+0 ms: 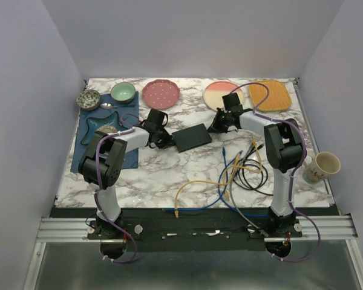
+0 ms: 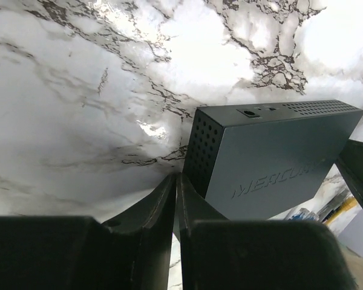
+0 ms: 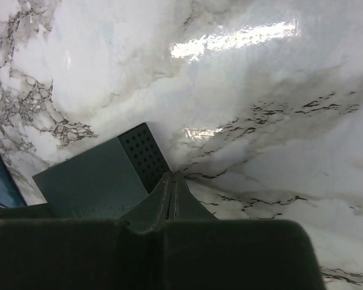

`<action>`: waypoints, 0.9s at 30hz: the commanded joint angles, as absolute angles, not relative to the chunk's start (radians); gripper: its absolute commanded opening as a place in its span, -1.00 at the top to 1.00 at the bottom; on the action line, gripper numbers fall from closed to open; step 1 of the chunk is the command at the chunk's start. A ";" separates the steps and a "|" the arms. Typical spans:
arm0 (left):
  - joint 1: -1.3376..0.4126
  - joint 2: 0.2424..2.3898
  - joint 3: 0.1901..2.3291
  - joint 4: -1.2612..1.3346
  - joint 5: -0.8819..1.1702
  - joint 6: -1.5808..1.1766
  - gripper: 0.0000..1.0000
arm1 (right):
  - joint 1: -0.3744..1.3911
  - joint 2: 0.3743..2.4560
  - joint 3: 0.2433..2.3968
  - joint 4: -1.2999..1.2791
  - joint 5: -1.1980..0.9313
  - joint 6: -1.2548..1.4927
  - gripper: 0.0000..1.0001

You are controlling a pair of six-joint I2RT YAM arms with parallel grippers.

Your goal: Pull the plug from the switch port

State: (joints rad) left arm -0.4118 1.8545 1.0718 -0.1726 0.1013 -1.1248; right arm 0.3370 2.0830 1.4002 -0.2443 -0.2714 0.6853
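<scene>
The switch (image 1: 192,137) lies flat in the middle of the marble table, a matte-black box with perforated ends. My left gripper (image 1: 165,142) stands at its left end. In the left wrist view this gripper (image 2: 177,177) is shut and empty, its tips at the corner of the switch (image 2: 272,157). My right gripper (image 1: 216,125) is at the far right corner of the box. Its fingertips are pressed together in the right wrist view (image 3: 173,175), beside the perforated end of the switch (image 3: 91,181). The plug and the socket row are hidden.
Loose yellow, blue and black cables (image 1: 242,172) sprawl at the near right. Plates (image 1: 161,93) and bowls (image 1: 123,92) line the far edge, with an orange plate (image 1: 270,95). A blue mat (image 1: 103,133) lies left. A mug (image 1: 323,166) sits at the right edge.
</scene>
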 commanded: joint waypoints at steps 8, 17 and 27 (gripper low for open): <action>-0.422 1.735 0.887 -0.130 0.147 -1.097 0.60 | 0.551 2.030 1.252 -0.224 -0.316 0.684 0.99; -0.420 1.632 0.799 -0.155 0.126 -1.083 0.57 | 0.664 1.924 1.060 -0.134 -0.340 0.739 0.99; -0.396 1.626 0.836 -0.201 0.109 -1.060 0.52 | 0.686 1.879 1.014 -0.124 -0.325 0.741 0.99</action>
State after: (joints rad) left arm -0.3756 1.6062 0.8169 -0.2371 0.0486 -1.0557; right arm 0.5793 1.8641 1.0584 -0.0765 -0.1192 0.6853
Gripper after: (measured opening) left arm 0.231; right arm 0.012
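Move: The switch lies between the two hands, its middle about 8 cm to the left hand's right and 2 cm farther out, nearly level with the fingertips. From the right hand it is some 8 cm to the left and 3 cm back. The blue plug end is about 6 cm to the right of the right hand and 8 cm back, with the yellow plug about 11 cm right and 12 cm back. Both sets of fingertips keep pressing in on the switch's short ends, right fingers shut and left ones barely ajar, and drag it level over the table back towards the bases and leftward. The right hand comes back about 10 cm and 5 cm left, its wrist turning slightly counter-clockwise; the left goes back some 6 cm and 5 cm left, mostly leftward at the end. ##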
